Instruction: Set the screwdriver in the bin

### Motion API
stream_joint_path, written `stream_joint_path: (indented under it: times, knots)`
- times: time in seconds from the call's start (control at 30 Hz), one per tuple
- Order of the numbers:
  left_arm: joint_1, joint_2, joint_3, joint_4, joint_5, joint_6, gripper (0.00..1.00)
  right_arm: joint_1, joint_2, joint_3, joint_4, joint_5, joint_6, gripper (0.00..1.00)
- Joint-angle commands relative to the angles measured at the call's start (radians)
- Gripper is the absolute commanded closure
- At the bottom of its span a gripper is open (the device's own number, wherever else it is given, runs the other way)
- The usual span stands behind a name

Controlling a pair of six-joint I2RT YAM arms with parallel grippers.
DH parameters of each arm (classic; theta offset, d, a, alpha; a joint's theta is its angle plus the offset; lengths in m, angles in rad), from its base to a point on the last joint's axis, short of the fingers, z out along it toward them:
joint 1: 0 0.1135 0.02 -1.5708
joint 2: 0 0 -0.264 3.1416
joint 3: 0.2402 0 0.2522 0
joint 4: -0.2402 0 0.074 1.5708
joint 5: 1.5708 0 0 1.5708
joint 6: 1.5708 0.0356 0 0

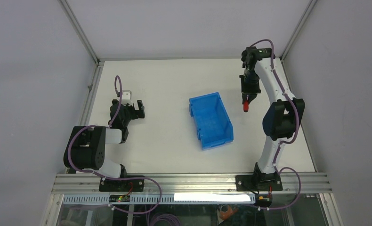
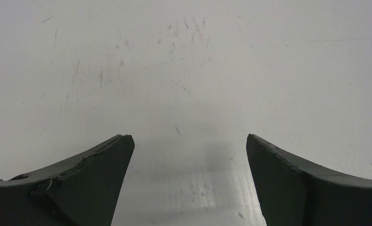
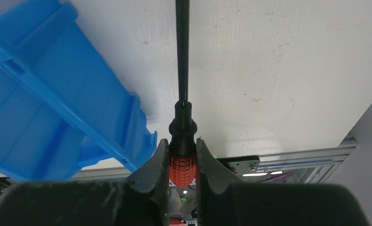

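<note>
The blue bin [image 1: 211, 120] sits in the middle of the table, its lower end toward the near edge. My right gripper [image 1: 246, 97] hangs in the air to the right of the bin, shut on the screwdriver [image 1: 246, 106]. In the right wrist view the jaws [image 3: 182, 155] clamp the red handle [image 3: 181, 168], the dark shaft [image 3: 182, 52] points away, and the bin [image 3: 47, 108] lies to the left. My left gripper [image 1: 136, 110] is open and empty at the left of the table; its wrist view shows fingers [image 2: 99, 174] wide apart over bare table.
A small white piece just behind the left gripper is part of its wrist. Aluminium frame rails [image 1: 193, 181] run along the near edge, and upright posts stand at the back corners. Grey walls close in both sides.
</note>
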Motion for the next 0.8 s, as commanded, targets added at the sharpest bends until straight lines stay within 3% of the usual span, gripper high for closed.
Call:
stream_joint_path:
  times: [0.0,0.23,0.4,0.77]
  knots:
    - [-0.010,0.001,0.022,0.065,0.017,-0.015,0.01,0.075,-0.074,0.040,-0.181,0.012,0.081,1.00]
    - [-0.011,0.000,0.022,0.065,0.016,-0.015,0.01,0.320,-0.182,-0.003,0.007,0.001,0.253,1.00]
    - [-0.010,0.001,0.022,0.065,0.016,-0.015,0.01,0.454,-0.251,-0.146,0.189,0.008,0.322,1.00]
    - [-0.011,0.001,0.022,0.065,0.015,-0.015,0.01,0.559,-0.232,-0.537,0.597,0.033,0.323,1.00]
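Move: The right hand already holds the screwdriver by its red handle, shaft pointing forward. From it the blue bin's middle lies about 16 cm left, 4 cm back and 12 cm below; nothing else stands near its way. From the idle left hand, the bin is roughly 42 cm to the right and 9 cm back, at about the same height. The right hand carries the gripped screwdriver 16 cm left and 9 cm back, arching slightly, then sinks over the bin. ##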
